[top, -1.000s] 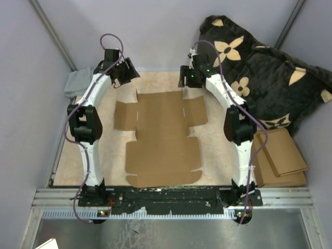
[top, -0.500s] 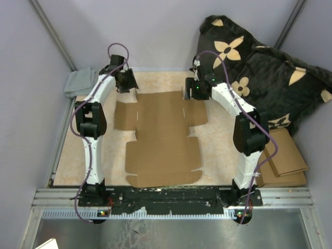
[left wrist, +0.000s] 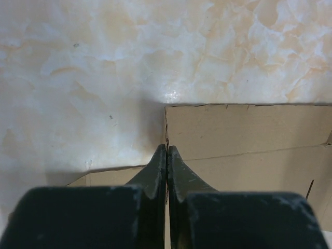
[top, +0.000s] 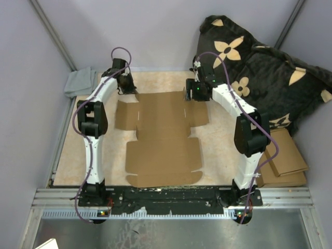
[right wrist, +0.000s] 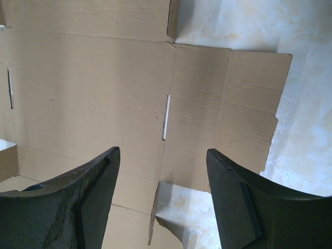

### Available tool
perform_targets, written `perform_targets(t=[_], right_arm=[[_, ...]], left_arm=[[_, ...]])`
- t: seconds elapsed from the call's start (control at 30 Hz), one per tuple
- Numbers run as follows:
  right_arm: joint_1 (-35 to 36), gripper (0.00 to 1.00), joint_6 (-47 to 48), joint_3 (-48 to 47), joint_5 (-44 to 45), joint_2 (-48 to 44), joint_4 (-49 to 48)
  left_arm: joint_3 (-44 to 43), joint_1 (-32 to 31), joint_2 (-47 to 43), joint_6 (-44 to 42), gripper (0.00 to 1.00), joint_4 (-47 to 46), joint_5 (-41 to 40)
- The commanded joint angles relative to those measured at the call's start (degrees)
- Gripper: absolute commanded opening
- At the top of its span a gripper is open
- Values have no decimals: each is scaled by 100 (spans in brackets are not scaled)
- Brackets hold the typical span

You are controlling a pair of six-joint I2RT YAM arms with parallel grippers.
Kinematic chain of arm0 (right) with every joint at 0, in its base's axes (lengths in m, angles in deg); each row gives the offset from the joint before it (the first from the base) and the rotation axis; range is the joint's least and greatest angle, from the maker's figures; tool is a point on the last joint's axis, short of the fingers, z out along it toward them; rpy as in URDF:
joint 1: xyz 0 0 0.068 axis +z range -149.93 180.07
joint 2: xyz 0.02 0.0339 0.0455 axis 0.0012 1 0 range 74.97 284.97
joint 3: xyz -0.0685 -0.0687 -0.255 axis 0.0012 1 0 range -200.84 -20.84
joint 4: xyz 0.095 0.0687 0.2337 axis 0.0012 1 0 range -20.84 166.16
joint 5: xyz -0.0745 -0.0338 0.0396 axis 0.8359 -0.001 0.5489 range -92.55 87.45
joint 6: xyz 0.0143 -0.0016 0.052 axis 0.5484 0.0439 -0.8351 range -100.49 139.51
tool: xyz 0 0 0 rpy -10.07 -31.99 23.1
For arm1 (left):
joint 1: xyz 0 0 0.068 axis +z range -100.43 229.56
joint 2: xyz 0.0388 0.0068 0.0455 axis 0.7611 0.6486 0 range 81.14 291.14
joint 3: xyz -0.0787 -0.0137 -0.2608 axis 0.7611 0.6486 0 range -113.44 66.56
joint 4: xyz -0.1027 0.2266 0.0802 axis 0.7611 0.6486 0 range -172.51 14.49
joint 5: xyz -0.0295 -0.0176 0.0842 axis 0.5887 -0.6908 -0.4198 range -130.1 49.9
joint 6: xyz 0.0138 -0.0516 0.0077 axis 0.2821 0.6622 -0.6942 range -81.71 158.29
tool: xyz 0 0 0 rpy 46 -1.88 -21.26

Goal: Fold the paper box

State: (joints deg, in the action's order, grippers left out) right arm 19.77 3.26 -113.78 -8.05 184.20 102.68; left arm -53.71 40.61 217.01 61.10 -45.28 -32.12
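The paper box (top: pixel 163 140) lies flat and unfolded on the marbled table, a brown die-cut sheet with flaps and slots. My left gripper (top: pixel 128 87) is at its far left corner. In the left wrist view the fingers (left wrist: pixel 166 148) are pressed together, and a thin upright cardboard edge of the box (left wrist: pixel 249 135) runs into the seam between them. My right gripper (top: pixel 190 95) hovers over the far right corner. In the right wrist view it (right wrist: pixel 163 151) is wide open and empty above the box (right wrist: pixel 93 88), over a notch beside a small raised tab.
A pile of flat cardboard sheets (top: pixel 280 158) lies off the table at the right. A black flowered cushion (top: pixel 259 67) is at the back right and a grey cloth (top: pixel 79 82) at the back left. A metal rail (top: pixel 171 194) runs along the near edge.
Both arms have swung in toward the box's far edge. The left gripper has moved nearer and down onto the far left corner. The right gripper has shifted slightly right over the far right corner.
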Motion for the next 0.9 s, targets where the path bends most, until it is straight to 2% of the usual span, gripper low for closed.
perform_targets(t=[0.0,0.1,0.4,0.87], right_arm=[[17,68,25,-83,51,-358,-17],[16,68,29,-237,55,-384,208],[16,67,49,-308,180,-919,703],[18,68,200,128,493,-2443,963]], left_arm=[[137,-54,-89,-81,0,-219,248],[691,-62,-596,-98,0,-545,311],[2761,-326,-2734,-299,0,-2410,405],[5535,-1224,-5194,-1441,0,-4696,-855]])
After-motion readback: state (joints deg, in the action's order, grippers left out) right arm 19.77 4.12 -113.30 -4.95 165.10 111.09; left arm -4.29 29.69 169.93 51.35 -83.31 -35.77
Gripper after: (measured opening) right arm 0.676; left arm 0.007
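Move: The left gripper already pinches the far flap at the cardboard's far-left corner. The fold line it hinges on has its middle about 21 cm back and 11 cm to the right, some 3 cm lower; the left side flap lies about 9 cm back and 4 cm left. For the open right gripper, the far-right corner is roughly 12 cm ahead, 3 cm left and 8 cm down; the right side flap is about 3 cm ahead, 4 cm right, 10 cm down. Keep the left fingers shut on the far-left corner and swing it up about 18 cm and back towards the base some 11 cm, drifting right, while tilting the fingers up towards the front by nearly 40 degrees. Raise the open right gripper some 12 cm too, easing back and slightly right, touching nothing, beside the corner rising on its side. ##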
